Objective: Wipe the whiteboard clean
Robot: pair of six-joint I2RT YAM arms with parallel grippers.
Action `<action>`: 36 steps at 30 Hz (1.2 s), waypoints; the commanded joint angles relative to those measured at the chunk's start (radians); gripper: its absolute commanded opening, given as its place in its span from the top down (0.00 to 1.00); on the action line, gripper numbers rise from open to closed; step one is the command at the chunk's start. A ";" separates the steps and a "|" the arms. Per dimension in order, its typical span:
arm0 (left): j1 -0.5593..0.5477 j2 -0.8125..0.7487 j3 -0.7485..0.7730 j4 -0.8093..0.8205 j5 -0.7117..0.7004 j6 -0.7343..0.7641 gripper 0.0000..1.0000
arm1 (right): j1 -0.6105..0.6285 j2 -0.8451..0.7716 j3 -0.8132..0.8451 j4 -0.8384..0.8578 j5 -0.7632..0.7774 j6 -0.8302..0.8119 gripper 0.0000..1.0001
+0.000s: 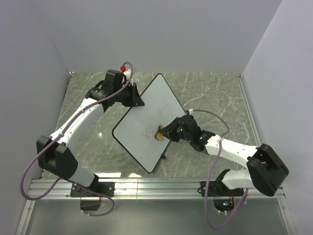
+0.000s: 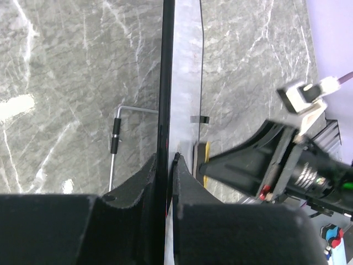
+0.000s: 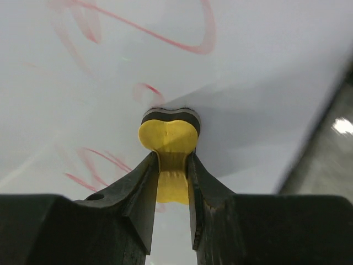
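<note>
The whiteboard (image 1: 146, 125) stands tilted in mid-table, white with a thin black rim and faint red scribbles near its middle. My left gripper (image 1: 136, 100) is shut on the board's upper left edge; the left wrist view shows the black rim (image 2: 165, 83) edge-on, pinched between the two fingers of the left gripper (image 2: 167, 163). My right gripper (image 1: 162, 133) is shut on a small yellow bone-shaped eraser (image 1: 159, 134) and presses it against the board's face. In the right wrist view the eraser (image 3: 167, 138) sits between the jaws of the right gripper (image 3: 172, 163), its dark pad on the white surface, red strokes (image 3: 165, 38) around it.
The board's thin metal stand leg (image 2: 114, 146) rests on the grey marble tabletop (image 1: 215, 98). Grey walls close in the left, back and right sides. An aluminium rail (image 1: 156, 186) carrying the arm bases runs along the near edge.
</note>
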 commanded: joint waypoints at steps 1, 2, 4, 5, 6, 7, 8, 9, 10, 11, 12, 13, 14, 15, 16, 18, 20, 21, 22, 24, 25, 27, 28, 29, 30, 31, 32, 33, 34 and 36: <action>-0.022 -0.010 0.023 -0.149 -0.136 0.075 1.00 | 0.057 -0.019 -0.072 -0.384 0.013 -0.046 1.00; -0.022 -0.011 0.024 -0.147 -0.139 0.074 1.00 | 0.058 -0.038 -0.097 -0.378 0.010 -0.041 1.00; -0.024 -0.016 0.021 -0.141 -0.139 0.069 1.00 | 0.067 -0.068 -0.105 -0.360 0.003 -0.033 1.00; -0.024 -0.017 0.018 -0.138 -0.140 0.066 1.00 | 0.078 -0.073 -0.090 -0.360 0.010 -0.033 1.00; -0.025 -0.022 0.010 -0.132 -0.140 0.064 1.00 | 0.086 -0.073 -0.079 -0.354 0.017 -0.040 1.00; -0.025 -0.025 0.009 -0.130 -0.139 0.061 1.00 | 0.093 -0.073 -0.068 -0.329 0.020 -0.044 1.00; -0.025 -0.029 0.004 -0.129 -0.140 0.058 1.00 | 0.107 -0.070 -0.033 -0.321 0.026 -0.047 1.00; -0.027 -0.033 -0.003 -0.127 -0.142 0.057 1.00 | 0.110 -0.065 -0.014 -0.312 0.025 -0.047 1.00; -0.030 -0.033 -0.008 -0.123 -0.140 0.052 1.00 | 0.113 -0.049 0.009 -0.297 0.019 -0.047 1.00; -0.031 -0.036 -0.011 -0.121 -0.140 0.051 1.00 | 0.116 -0.036 0.065 -0.298 0.020 -0.049 1.00; -0.033 -0.037 -0.017 -0.120 -0.143 0.048 1.00 | 0.121 -0.021 0.100 -0.301 0.022 -0.053 1.00; -0.036 -0.040 -0.020 -0.117 -0.142 0.043 1.00 | 0.123 0.005 0.169 -0.315 0.025 -0.053 1.00; -0.037 -0.040 -0.023 -0.117 -0.142 0.041 1.00 | 0.124 0.017 0.200 -0.324 0.026 -0.056 1.00; -0.042 -0.040 -0.023 -0.118 -0.142 0.040 1.00 | 0.126 0.037 0.228 -0.327 0.026 -0.056 1.00; -0.043 -0.040 -0.023 -0.120 -0.143 0.037 1.00 | 0.127 0.045 0.275 -0.329 0.028 -0.056 1.00; -0.053 -0.045 -0.028 -0.120 -0.146 0.034 1.00 | 0.127 0.077 0.318 -0.335 0.028 -0.050 1.00; -0.059 -0.048 -0.043 -0.112 -0.148 0.028 1.00 | 0.127 0.106 0.378 -0.341 0.028 -0.043 1.00; -0.065 -0.052 -0.048 -0.112 -0.149 0.025 1.00 | 0.129 0.135 0.397 -0.343 0.026 -0.037 1.00; -0.068 -0.056 -0.053 -0.112 -0.151 0.021 1.00 | 0.129 0.149 0.415 -0.338 0.022 -0.032 1.00; -0.076 -0.062 -0.065 -0.113 -0.157 0.020 1.00 | 0.130 0.175 0.454 -0.321 0.010 -0.012 1.00; -0.076 -0.063 -0.066 -0.114 -0.159 0.018 1.00 | 0.133 0.180 0.463 -0.305 0.011 -0.006 1.00; -0.079 -0.071 -0.073 -0.117 -0.163 0.020 1.00 | 0.139 0.185 0.480 -0.280 0.013 0.014 1.00; -0.079 -0.074 -0.073 -0.117 -0.165 0.020 1.00 | 0.139 0.189 0.483 -0.260 0.011 0.022 1.00; -0.079 -0.072 -0.074 -0.117 -0.165 0.021 1.00 | 0.139 0.191 0.495 -0.251 0.010 0.031 1.00; -0.079 -0.074 -0.074 -0.118 -0.163 0.021 1.00 | 0.141 0.192 0.504 -0.243 0.007 0.031 1.00; -0.079 -0.074 -0.073 -0.120 -0.163 0.023 1.00 | 0.139 0.194 0.526 -0.240 0.007 0.031 1.00; -0.080 -0.074 -0.073 -0.121 -0.162 0.023 1.00 | 0.141 0.195 0.533 -0.237 0.007 0.031 1.00; -0.080 -0.074 -0.074 -0.121 -0.159 0.024 1.00 | 0.139 0.192 0.538 -0.229 0.003 0.031 1.00; -0.079 -0.074 -0.074 -0.120 -0.159 0.026 1.00 | 0.141 0.191 0.547 -0.216 0.003 0.033 1.00; -0.080 -0.074 -0.079 -0.118 -0.154 0.028 1.00 | 0.141 0.182 0.549 -0.194 0.002 0.043 1.00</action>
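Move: The right hand holds the yellow eraser on the tilted whiteboard. The red scribble lies about 6 cm to its left, 1 cm back and 5 cm higher up the slope; the red loop mark is some 9 cm ahead, 1 cm right and 3 cm up; a board foot sits about 9 cm back, straight behind and 7 cm below. From the left hand, which grips the board's raised edge, the scribble is about 10 cm back, 3 cm right and 8 cm below. Eraser against the whiteboard, the right hand sweeps quickly back, down and a little right, about 10 cm down the slope, then turns round and strokes left, up and somewhat forward by about 13 cm towards the red scribble, slowing. Its wrist tilts some 15 degrees and the fingers keep their grip. The left hand still pinches the board's edge, easing up and back about 2 cm. ##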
